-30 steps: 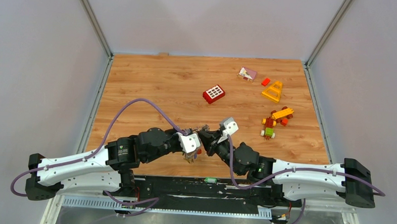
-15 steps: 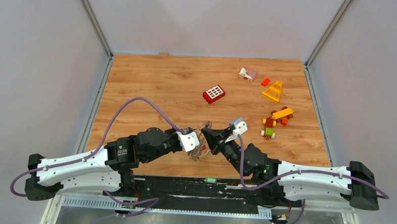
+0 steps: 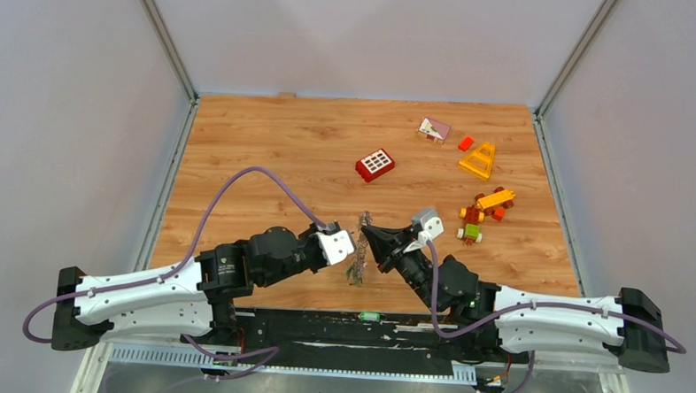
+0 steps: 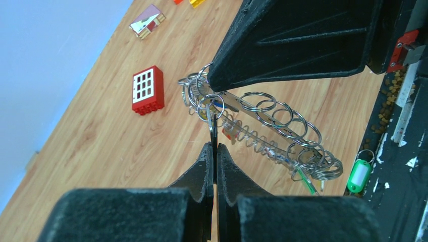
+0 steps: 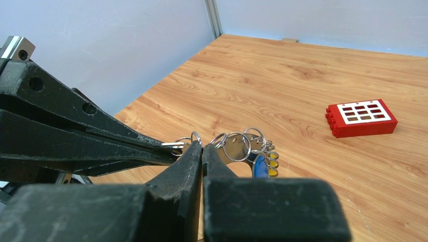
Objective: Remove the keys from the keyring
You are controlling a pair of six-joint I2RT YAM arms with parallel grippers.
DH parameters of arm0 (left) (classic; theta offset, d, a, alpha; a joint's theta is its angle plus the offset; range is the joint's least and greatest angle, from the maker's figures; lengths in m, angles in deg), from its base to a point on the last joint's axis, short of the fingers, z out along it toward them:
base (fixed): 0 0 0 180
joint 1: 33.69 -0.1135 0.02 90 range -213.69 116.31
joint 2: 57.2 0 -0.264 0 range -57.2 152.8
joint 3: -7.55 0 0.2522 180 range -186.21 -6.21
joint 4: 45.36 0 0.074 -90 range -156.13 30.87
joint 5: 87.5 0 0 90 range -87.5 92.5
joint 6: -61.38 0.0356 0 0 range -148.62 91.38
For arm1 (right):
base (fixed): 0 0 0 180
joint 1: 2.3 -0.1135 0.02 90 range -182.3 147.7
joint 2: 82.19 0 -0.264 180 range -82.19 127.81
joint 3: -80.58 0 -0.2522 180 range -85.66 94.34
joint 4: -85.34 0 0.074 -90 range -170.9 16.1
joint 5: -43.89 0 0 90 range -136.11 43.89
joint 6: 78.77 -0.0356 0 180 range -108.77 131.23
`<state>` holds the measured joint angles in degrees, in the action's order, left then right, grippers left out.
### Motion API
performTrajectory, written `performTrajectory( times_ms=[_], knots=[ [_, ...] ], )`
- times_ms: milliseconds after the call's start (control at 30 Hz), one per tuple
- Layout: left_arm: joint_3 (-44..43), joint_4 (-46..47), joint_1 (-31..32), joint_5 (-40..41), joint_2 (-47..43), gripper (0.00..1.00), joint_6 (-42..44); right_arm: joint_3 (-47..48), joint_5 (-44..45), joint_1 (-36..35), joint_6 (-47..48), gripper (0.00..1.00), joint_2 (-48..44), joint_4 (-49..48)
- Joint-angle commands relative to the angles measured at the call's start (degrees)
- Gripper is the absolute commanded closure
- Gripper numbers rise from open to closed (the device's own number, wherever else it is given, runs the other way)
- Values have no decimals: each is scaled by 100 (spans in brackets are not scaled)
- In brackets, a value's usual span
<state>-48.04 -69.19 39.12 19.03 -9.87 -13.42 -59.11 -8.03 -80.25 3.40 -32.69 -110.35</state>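
The keyring (image 4: pixel 237 103) is a flat grey metal band strung with many small split rings, held in the air between the two arms. My right gripper (image 5: pixel 202 147) is shut on its upper end; in the left wrist view its black fingers (image 4: pixel 292 40) cover that end. My left gripper (image 4: pixel 214 147) is shut on one thin silver key (image 4: pixel 213 128) that hangs from a split ring on the band. Blue and yellow key heads (image 5: pixel 262 164) show behind the right fingers. From above, the bundle (image 3: pixel 357 263) hangs edge-on between the left gripper (image 3: pixel 351 247) and right gripper (image 3: pixel 366 226).
A red window brick (image 3: pixel 375 165) lies beyond the grippers. Further right are a yellow triangle piece (image 3: pixel 478 160), a small house block (image 3: pixel 434 129), an orange brick (image 3: pixel 465 143) and a toy car (image 3: pixel 478 216). A green key tag (image 4: pixel 359 174) lies on the black strip at the near edge.
The right gripper has swung right and away from the left one. The left arm has reached forward a little. The keyring now hangs edge-on, its far end free.
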Motion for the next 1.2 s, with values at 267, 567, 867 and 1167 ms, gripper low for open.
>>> performTrajectory(
  times_ms=[267,567,867,1167],
  knots=[
    [226,559,-4,-392,47,100,-503,-413,-176,80,577,100,-558,-1199],
    [299,739,-4,-592,104,100,-593,-804,-895,82,1092,100,-835,-1824],
    [228,682,-4,-914,58,100,-561,-1186,-2019,80,2137,100,-696,-3161],
    [198,683,-4,-1111,-168,100,-562,-912,-3090,79,3366,100,-652,-2919]
  ],
)
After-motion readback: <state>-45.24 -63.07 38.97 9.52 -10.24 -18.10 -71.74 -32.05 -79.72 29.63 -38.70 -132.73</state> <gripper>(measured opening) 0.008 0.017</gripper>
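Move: The small split ring being worked lies close between the two sets of fingertips: about 1 cm ahead, 1 cm right and 1 cm above the left hand, and roughly 1 cm back and 1 cm left of the right. From the left hand, the big keyring's middle hangs some 2 cm back, 2 cm right and 5 cm below; the loose green tag is about 11 cm back, 3 cm right and 24 cm below. With its fingers still shut on the split ring at the keyring's rim, the right hand first eases about 1 cm right, then draws back some 5 cm and rises about 2.5 cm, coming left again late as its fingertips tip up through roughly 30 degrees and turn counter-clockwise. The left hand, keeping its shut grip on the thin metal piece linked to that ring, goes with it about 2.5 cm back and 2 cm right, dipping slightly and coming up again, so that the two sets of tips end closer together at the ring. ##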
